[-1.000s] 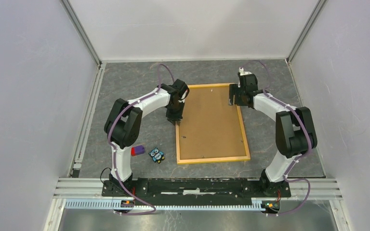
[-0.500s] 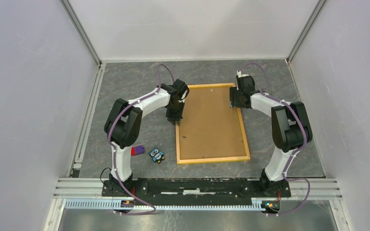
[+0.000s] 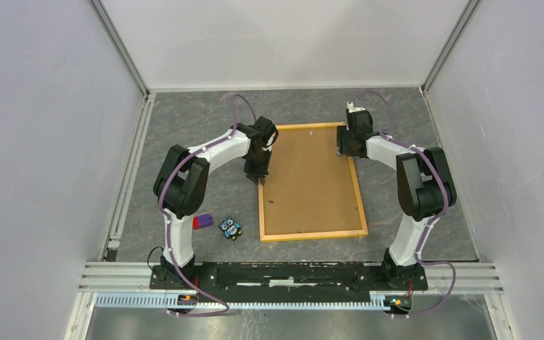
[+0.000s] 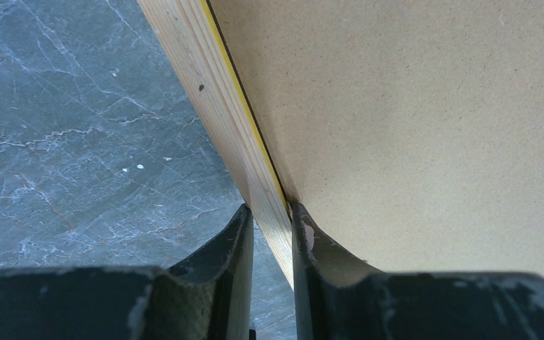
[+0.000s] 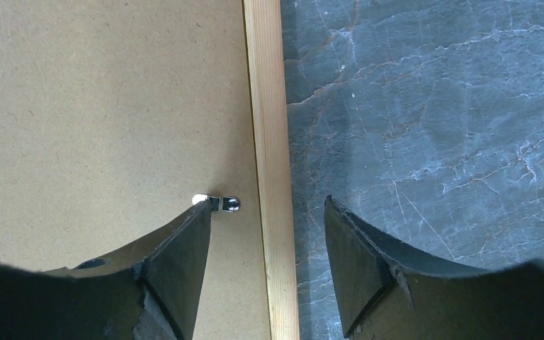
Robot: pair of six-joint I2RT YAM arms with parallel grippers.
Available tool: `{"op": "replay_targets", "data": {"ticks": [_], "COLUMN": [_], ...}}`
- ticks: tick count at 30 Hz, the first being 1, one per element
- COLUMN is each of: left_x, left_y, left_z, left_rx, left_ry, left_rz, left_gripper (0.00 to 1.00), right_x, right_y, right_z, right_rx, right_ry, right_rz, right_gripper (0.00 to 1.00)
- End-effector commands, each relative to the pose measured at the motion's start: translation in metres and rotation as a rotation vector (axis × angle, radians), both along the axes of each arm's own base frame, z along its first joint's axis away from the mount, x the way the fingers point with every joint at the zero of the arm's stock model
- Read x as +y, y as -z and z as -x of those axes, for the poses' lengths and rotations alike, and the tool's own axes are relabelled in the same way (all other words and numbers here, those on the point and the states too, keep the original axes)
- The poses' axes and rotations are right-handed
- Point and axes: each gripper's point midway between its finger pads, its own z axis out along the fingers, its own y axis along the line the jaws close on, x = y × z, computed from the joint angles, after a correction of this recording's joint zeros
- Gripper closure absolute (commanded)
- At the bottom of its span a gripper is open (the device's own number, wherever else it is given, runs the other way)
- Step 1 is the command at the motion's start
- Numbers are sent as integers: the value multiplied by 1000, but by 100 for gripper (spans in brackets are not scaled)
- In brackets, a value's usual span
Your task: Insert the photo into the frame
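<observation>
The frame (image 3: 315,234) lies back-up on the table, its yellow-orange border around a brown hardboard backing panel (image 3: 308,180). My left gripper (image 3: 258,177) is shut on the frame's left border (image 4: 212,106), one finger on the outer side and the other on the panel (image 4: 411,120). My right gripper (image 3: 345,145) stands open near the frame's top right corner, straddling the right border (image 5: 269,127) without touching it. Its left fingertip sits by a small metal clip (image 5: 225,202) on the panel (image 5: 106,120). The photo is hidden from view.
A purple and red block (image 3: 202,222) and a small owl-like toy (image 3: 231,228) lie on the grey marbled table left of the frame's near corner. White walls close in the table at the back and sides, with a metal rail (image 3: 127,177) along the left.
My right gripper has shifted slightly left over the frame's right border and its jaws have narrowed a little. The left gripper and the frame have not moved.
</observation>
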Motion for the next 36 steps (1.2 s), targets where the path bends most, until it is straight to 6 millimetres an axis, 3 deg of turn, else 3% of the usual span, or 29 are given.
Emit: {"op": "replay_targets", "data": {"ticks": [1,14,23,36], "left_x": [-10,-12,-9,-11], "left_y": [-4,-6,-10,-11], "left_z": [-1,-1,-3,-3], "left_rx": [-13,-7,-24,-23], "left_ry": [93,93,94,91], "left_rz": [39,50,41,50], "left_gripper": [98,98,98,98], "right_x": [-10,-24,-27,-20], "right_y": [9,13,26,37], "right_z": [-6,-1,10,18], "right_rx": [1,27,71,121], "right_ry": [54,134,159,169], "right_rz": [43,93,94,54], "right_gripper": [36,42,50,67]}}
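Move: The right hand straddles the frame's right rail, which runs right under it about 1 cm below; the metal clip on the backing board lies some 2 cm to its left, level with it and 1 cm lower, close by the left fingertip. The far-edge clip is about 7 cm ahead and 12 cm left, the frame's far right corner roughly 10 cm ahead and 1 cm left. From the left hand, pinching the left rail, the metal clip lies about 9 cm ahead and 24 cm right. With its fingers down astride the right rail, the right hand steadily closes them to about half their gap, easing about 1 cm forward along the rail and then a touch to the right while it turns some 10 degrees clockwise, so that the left finger pushes the metal clip towards the rail's inner edge and the right finger comes in to the outer side. The left hand keeps its pinch on the left rail, holding the frame against this push and shifting only about half a centimetre to the right with it. ##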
